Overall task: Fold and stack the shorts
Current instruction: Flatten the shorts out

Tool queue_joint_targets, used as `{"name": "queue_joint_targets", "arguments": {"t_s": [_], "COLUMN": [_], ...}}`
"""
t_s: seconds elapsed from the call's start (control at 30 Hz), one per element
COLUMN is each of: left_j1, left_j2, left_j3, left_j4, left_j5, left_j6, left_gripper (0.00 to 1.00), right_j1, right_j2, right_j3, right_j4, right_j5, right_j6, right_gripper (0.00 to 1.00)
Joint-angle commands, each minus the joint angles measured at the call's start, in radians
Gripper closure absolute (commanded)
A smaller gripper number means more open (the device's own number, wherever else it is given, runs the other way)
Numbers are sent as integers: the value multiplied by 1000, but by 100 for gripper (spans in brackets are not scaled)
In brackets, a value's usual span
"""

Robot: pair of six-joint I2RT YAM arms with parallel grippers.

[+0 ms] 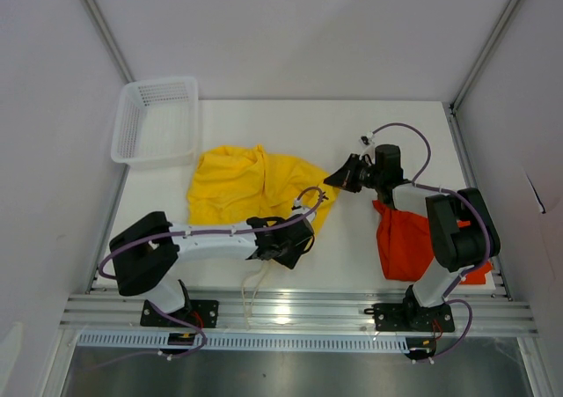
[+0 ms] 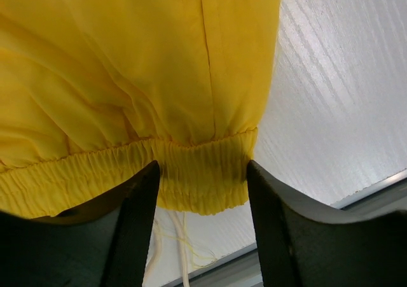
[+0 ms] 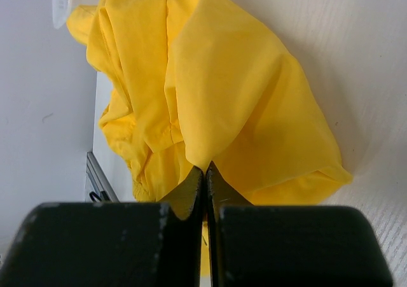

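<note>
The yellow shorts (image 1: pixel 246 190) lie crumpled in the middle of the table. My right gripper (image 1: pixel 339 179) is at their right edge, shut on a pinched fold of the yellow shorts (image 3: pixel 241 96), with cloth showing between the closed jaws (image 3: pixel 205 172). My left gripper (image 1: pixel 303 225) is at the shorts' near right corner, open. In the left wrist view the elastic waistband (image 2: pixel 197 172) sits between the spread fingers (image 2: pixel 137 230), with a white drawstring (image 2: pixel 184 249) trailing below. The orange-red shorts (image 1: pixel 403 238) lie bunched at the right, partly under the right arm.
A white mesh basket (image 1: pixel 157 120) stands at the back left corner, its edge also showing in the right wrist view (image 3: pixel 63 0). The table's metal front rail (image 1: pixel 299 309) runs just in front of the left gripper, and a drawstring (image 1: pixel 251 296) hangs over it.
</note>
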Motion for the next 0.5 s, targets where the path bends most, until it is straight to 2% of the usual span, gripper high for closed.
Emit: {"name": "queue_joint_targets", "arguments": {"t_s": [0.0,0.1,0.13,0.23,0.3,0.33,0.4,0.43,0.47], "left_j1": [-7,-7,-8,-11,-17,-20,-29,-33,-34], "left_j2": [16,24,25,38,44,45,44,35,26], "left_j3": [26,28,32,46,59,63,83,89,100], "left_j4": [4,18,21,12,-4,-10,-40,-51,-76], "left_j5": [-21,-12,-8,-19,-34,-42,-70,-79,-93], "left_j6": [-18,-15,-15,-13,-15,-16,-22,-24,-27], "left_gripper": [43,53,61,73,77,84,90,100,100], "right_j1": [5,4,4,4,4,4,4,4,4], "right_j2": [8,8,8,8,11,10,11,13,11], "right_j3": [36,36,36,36,36,36,37,37,37], "right_j4": [16,16,16,16,16,16,15,15,13], "right_j5": [-11,-11,-11,-14,-13,-13,-13,-13,-11], "right_j6": [-20,-21,-21,-21,-20,-21,-21,-20,-21], "right_gripper": [100,100,100,100,100,100,100,100,100]}}
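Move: The waistband corner of the yellow shorts lies between the open left fingertips, about 1 cm below the hand. From this hand, the drawstrings trail roughly 9 cm back and 9 cm left, the leg edge held by the right gripper is some 20 cm ahead and 9 cm right, and the red shorts are about 35 cm right and 4 cm ahead. From the right hand, the waistband corner lies some 20 cm back, 9 cm left and 8 cm down. Shut the left gripper from a bit over half open to nearly closed around the waistband corner, pinching the gathered cloth between the fingertips. Let the hand drift only about 1 cm to the right as it closes, without turning the wrist. Keep the right gripper shut and motionless on the leg edge. ##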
